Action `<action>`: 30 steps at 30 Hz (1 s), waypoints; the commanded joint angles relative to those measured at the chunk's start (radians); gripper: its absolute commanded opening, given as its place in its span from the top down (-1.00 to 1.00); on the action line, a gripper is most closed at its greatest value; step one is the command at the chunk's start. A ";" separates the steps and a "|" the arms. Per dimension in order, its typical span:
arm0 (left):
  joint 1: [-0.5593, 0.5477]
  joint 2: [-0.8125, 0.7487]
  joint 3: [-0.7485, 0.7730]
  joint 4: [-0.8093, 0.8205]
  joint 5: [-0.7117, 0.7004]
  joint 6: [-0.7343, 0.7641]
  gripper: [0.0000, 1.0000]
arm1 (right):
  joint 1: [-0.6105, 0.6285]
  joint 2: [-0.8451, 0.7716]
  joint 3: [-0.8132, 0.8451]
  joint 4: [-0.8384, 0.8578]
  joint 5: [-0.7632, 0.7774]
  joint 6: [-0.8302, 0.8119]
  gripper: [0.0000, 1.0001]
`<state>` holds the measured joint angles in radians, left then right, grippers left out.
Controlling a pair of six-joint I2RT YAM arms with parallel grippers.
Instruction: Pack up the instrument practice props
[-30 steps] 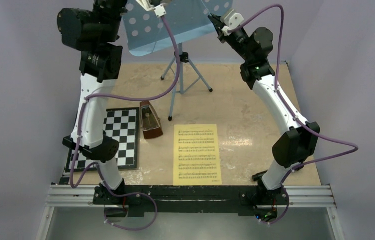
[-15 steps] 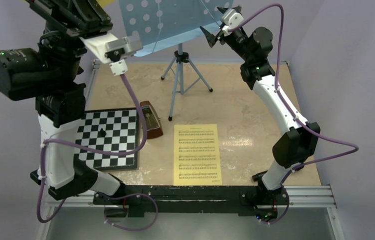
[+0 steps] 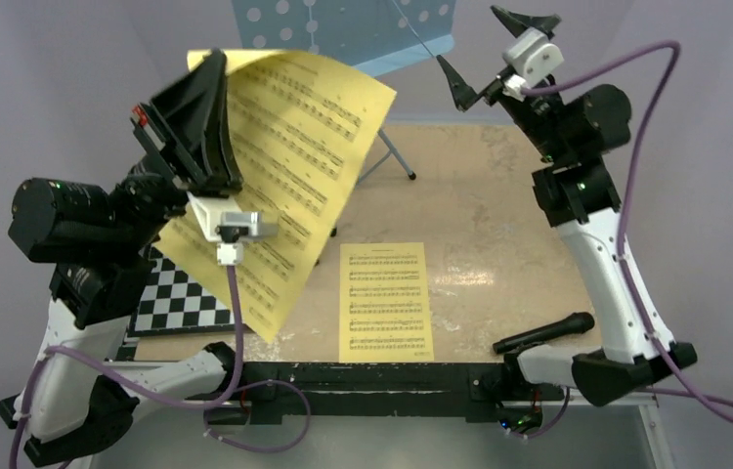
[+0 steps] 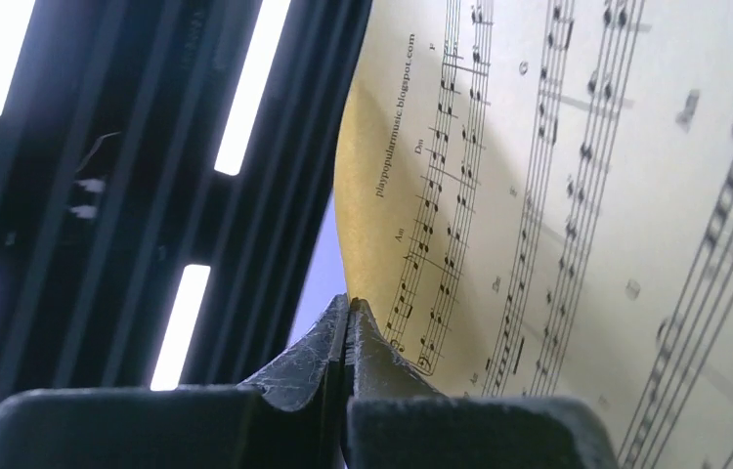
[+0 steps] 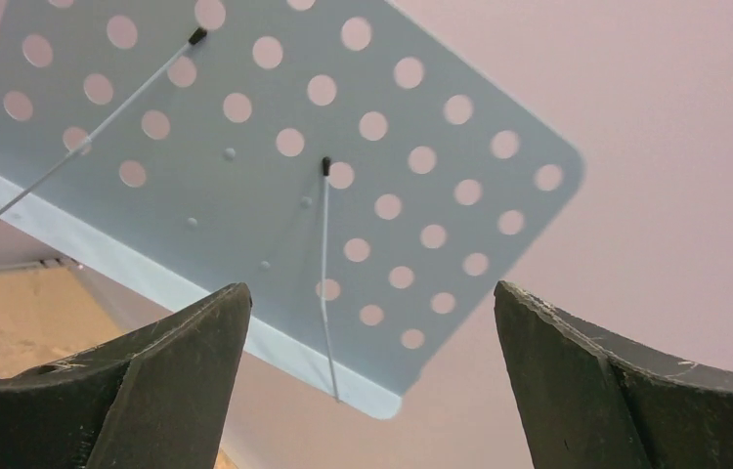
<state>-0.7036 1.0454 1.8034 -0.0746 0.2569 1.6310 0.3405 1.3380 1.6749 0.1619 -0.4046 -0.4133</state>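
Observation:
My left gripper [image 3: 214, 63] is shut on the edge of a yellow sheet [image 3: 294, 156] printed with music staves and holds it in the air over the table's left half. The left wrist view shows the closed gripper [image 4: 348, 305] pinching that sheet [image 4: 587, 195]. A second yellow sheet [image 3: 385, 301] lies flat near the front middle. The light-blue hole-punched music stand [image 3: 343, 24] is at the back on thin tripod legs [image 3: 397, 156]. My right gripper [image 3: 490, 51] hangs wide open just right of the stand [image 5: 275, 176], holding nothing [image 5: 370, 289]. The metronome is hidden behind the held sheet.
A black-and-white chessboard [image 3: 182, 298] lies at the front left, partly under the held sheet and my left arm. A black rail [image 3: 372, 376] runs along the near table edge. Pale walls close in on the table at the back and both sides.
My left arm has swung down and forward from the stand with the yellow sheet. My right gripper has opened wide and drawn back to the right, off the stand's edge.

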 commanded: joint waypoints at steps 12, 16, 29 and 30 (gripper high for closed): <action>-0.007 -0.379 -0.492 -0.504 0.406 -0.740 1.00 | -0.005 -0.405 -0.229 -0.522 0.383 -0.053 -0.98; -0.020 -0.412 -0.669 -0.522 0.509 -0.831 1.00 | -0.005 -0.463 -0.306 -0.536 0.401 -0.025 -0.98; -0.216 -0.146 -0.928 -0.086 0.425 -1.260 1.00 | -0.038 -0.512 -0.407 -0.524 0.401 -0.043 -0.98; -0.215 -0.120 -0.932 -0.048 0.402 -1.296 1.00 | -0.043 -0.514 -0.413 -0.524 0.401 -0.039 -0.98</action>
<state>-0.9127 0.8165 0.8940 -0.3637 0.7177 0.5705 0.3141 0.8391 1.2827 -0.3885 -0.0189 -0.4648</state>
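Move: The left hand holds one music sheet high up. The sheet lying flat on the table, which it is heading for, is about 20 cm to its right, 3 cm ahead and some 70 cm below. Also at table level are the brown metronome, about 20 cm ahead and 3 cm left, and the chessboard, 12 cm ahead and 23 cm left. From the right hand, the flat sheet is 16 cm back, 7 cm left and 58 cm down. Still pinching the loose music sheet by its edge, the left hand carries it down a good 40 cm, also some 14 cm right and a little back, towards the flat sheet, its wrist tipping far downward and swinging clockwise. The right hand, empty and wide open, backs off from the music stand: right, back and, after a slight rise, down, tipping about 25 degrees downward. ##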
